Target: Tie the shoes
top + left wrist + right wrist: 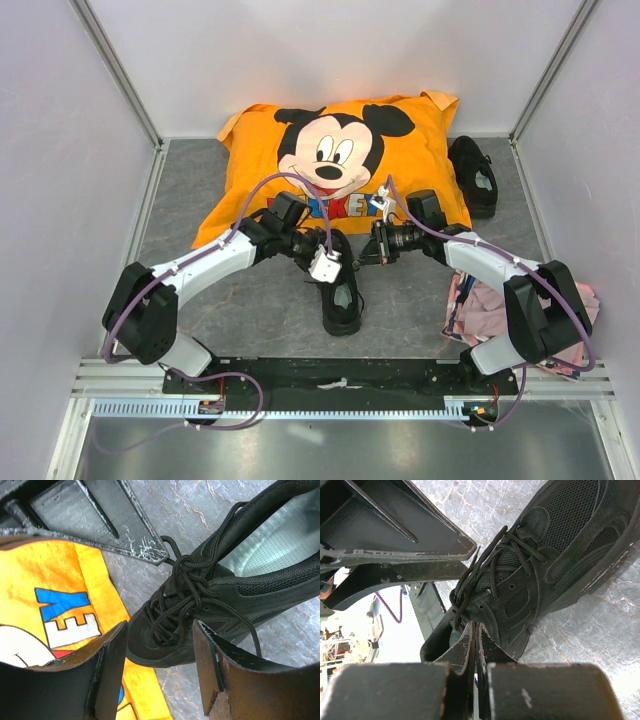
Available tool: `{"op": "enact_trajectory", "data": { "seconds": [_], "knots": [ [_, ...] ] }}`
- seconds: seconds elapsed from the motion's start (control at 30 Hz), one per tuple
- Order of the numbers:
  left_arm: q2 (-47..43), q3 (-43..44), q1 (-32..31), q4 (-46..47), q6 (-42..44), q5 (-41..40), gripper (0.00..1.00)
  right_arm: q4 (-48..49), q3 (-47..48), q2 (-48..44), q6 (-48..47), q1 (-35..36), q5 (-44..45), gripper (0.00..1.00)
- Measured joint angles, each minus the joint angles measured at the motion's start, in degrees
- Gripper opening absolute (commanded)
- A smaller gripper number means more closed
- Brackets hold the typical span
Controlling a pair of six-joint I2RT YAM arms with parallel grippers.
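Observation:
One black shoe (341, 292) lies on the grey floor between my arms, its toe toward the pillow. The other shoe (472, 175) stands at the back right beside the pillow. My left gripper (325, 262) (160, 625) hovers open over the toe of the near shoe (210, 605), with nothing between its fingers. The right gripper (374, 245) (476, 625) is shut, its tips at the bunched laces (460, 600) (186, 577) over the tongue. Strands hang slack at those tips. In the left wrist view the right gripper's fingers (125, 527) end at the lace bundle.
A big orange Mickey Mouse pillow (340, 150) fills the back middle and reaches the shoe's toe. A pink cloth (480, 305) lies at the right by the right arm's base. White walls enclose the floor on three sides.

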Motion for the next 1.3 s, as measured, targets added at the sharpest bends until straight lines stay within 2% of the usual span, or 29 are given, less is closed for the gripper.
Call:
{"op": "enact_trajectory", "data": {
  "seconds": [0.33,0.53,0.63,0.67,0.87,1.3],
  "knots": [
    [5.4,7.52,-0.74,-9.38,8.9,0.13,0.56,-0.35,0.09,0.0,-0.17,0.0,-0.02,0.0],
    [8.22,11.63,-1.27,-16.92,14.78,-0.02,0.44,-0.35,0.42,0.0,-0.17,0.0,-0.04,0.0],
    [9.18,13.18,-1.51,-20.2,16.96,-0.28,0.31,-0.35,0.44,0.0,-0.17,0.0,-0.04,0.0],
    [9.49,13.62,-1.66,-21.27,17.57,-0.42,0.23,-0.35,0.46,-0.02,-0.17,0.0,-0.04,0.0],
    [10.05,14.49,-2.1,-25.18,19.41,-1.36,0.02,-0.5,0.66,-0.13,-0.24,0.0,0.02,0.0],
    [3.45,8.5,-2.45,-24.85,15.47,-3.43,0.02,-2.03,0.63,-2.49,-2.34,-1.49,2.54,0.0]
  ]
}}
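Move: The loose lace strand for the left hand to pinch lies about 2 cm back from its open fingers and 2 cm below them, neither left nor right. The lace knot on the shoe sits roughly 1 cm back, 1 cm right and 4 cm down from that hand, and the shoe opening some 9 cm back, 2 cm right and 6 cm down. The right hand already grips a lace loop; from it the loose strand is about 5 cm left, 2 cm back and 2 cm lower, and the knot 4 cm left, 1 cm back and 3 cm lower. The loose lace over the shoe is pinched by the left fingers, which edge right, then sink and draw back about 2 cm while turning some 15 degrees clockwise and rolling their left side up. Once shut, they go a further 2 cm or so back and to the left, away from the knot. The right hand keeps its loop, holds still, then eases about 1 cm each forward, right and up. ##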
